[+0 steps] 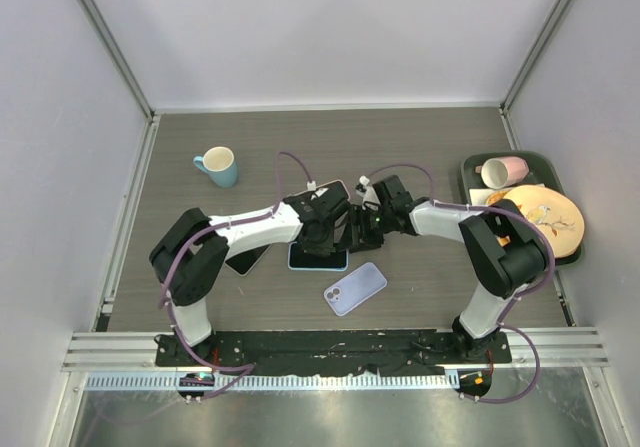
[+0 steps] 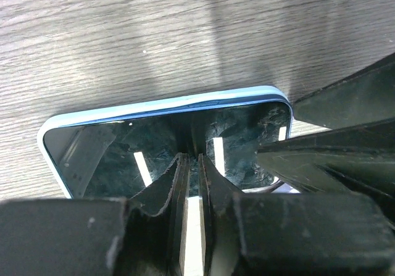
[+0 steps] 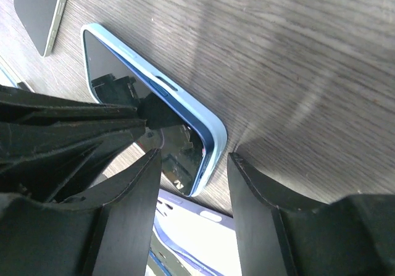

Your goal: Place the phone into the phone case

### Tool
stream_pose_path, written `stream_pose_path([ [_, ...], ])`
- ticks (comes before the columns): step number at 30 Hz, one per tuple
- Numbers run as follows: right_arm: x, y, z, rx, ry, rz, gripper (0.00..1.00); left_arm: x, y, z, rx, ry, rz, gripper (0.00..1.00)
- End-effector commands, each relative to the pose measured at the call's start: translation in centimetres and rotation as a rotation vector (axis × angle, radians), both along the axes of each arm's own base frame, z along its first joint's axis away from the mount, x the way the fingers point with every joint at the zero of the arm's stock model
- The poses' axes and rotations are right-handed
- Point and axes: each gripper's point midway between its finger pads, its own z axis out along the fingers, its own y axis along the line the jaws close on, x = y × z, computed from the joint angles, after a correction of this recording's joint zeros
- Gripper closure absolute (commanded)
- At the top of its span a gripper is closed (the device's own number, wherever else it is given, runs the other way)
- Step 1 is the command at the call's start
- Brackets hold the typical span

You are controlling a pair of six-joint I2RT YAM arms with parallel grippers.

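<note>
The phone (image 2: 111,158), dark screen up, lies inside the light-blue phone case (image 2: 160,106) on the table; in the top view the pair (image 1: 318,259) sits at mid-table. My left gripper (image 2: 190,158) is shut to a thin slit, with nothing between the fingers, and its tips rest on the screen. My right gripper (image 3: 194,158) stands open, and its fingers straddle the cased phone's corner, whose blue rim (image 3: 185,100) shows. In the top view the left gripper (image 1: 328,229) and right gripper (image 1: 362,232) meet over the phone.
A lavender phone or case (image 1: 355,288) lies back up just in front. A dark phone (image 1: 245,259) lies at the left and another (image 1: 330,187) behind. A teal mug (image 1: 217,166) stands at the back left. The tray (image 1: 470,172) at the right holds a pink mug (image 1: 503,171) and a plate (image 1: 545,217).
</note>
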Motion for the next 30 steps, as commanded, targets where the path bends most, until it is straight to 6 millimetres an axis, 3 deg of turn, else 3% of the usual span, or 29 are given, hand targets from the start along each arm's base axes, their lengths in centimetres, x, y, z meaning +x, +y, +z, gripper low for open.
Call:
stream_pose_path([
  [1, -5.3, -4.9, -5.1, -0.241, 0.157, 0.01, 0.46, -0.3, 0.9, -0.7, 0.025, -0.005, 0.02, 0.85],
  [10, -8.2, -4.8, -6.3, -0.286, 0.201, 0.057, 0.56, -1.0, 0.5, -1.9, 0.009, 0.039, 0.02, 0.85],
  [16, -8.7, -4.4, -7.9, -0.382, 0.187, 0.077, 0.69, -1.1, 0.3, -1.8, 0.002, 0.039, 0.023, 0.85],
  [20, -7.6, -5.2, -8.7, -0.489, 0.137, 0.043, 0.8, -1.3, -0.1, -1.6, -0.006, 0.039, 0.014, 0.85],
  [26, -6.8, -6.9, -8.5, -0.683, 0.057, 0.034, 0.83, -1.3, -0.4, -1.4, -0.009, 0.034, 0.013, 0.85],
  [27, -6.7, -8.1, -8.9, -0.761, 0.042, 0.026, 0.84, -1.3, -0.6, -1.3, -0.014, 0.03, 0.013, 0.85],
  [30, -6.8, -9.3, -9.9, -0.868, 0.018, 0.037, 0.9, -1.2, -0.7, -1.1, -0.019, 0.024, 0.012, 0.85],
])
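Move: The phone lies in the light-blue case, with its middle about 2 cm to the left gripper's left and 1 cm below. From the right gripper that middle is some 7 cm left, 2 cm back and 2 cm lower, the near short end lying close under its fingers. The lavender case is 11 cm back and 2 cm right of the right gripper; the pink case is about 15 cm ahead and 6 cm left. Bring the right gripper back about 3.5 cm along the case's right-hand end towards its back corner, then lower it nearly 2 cm while closing from half open to pinch the rim, one finger inside over the phone, one outside. Tip its fingers some 20 degrees more steeply down. Keep the nearly shut left fingertips resting on the phone, easing them 1 cm right and slightly back. ##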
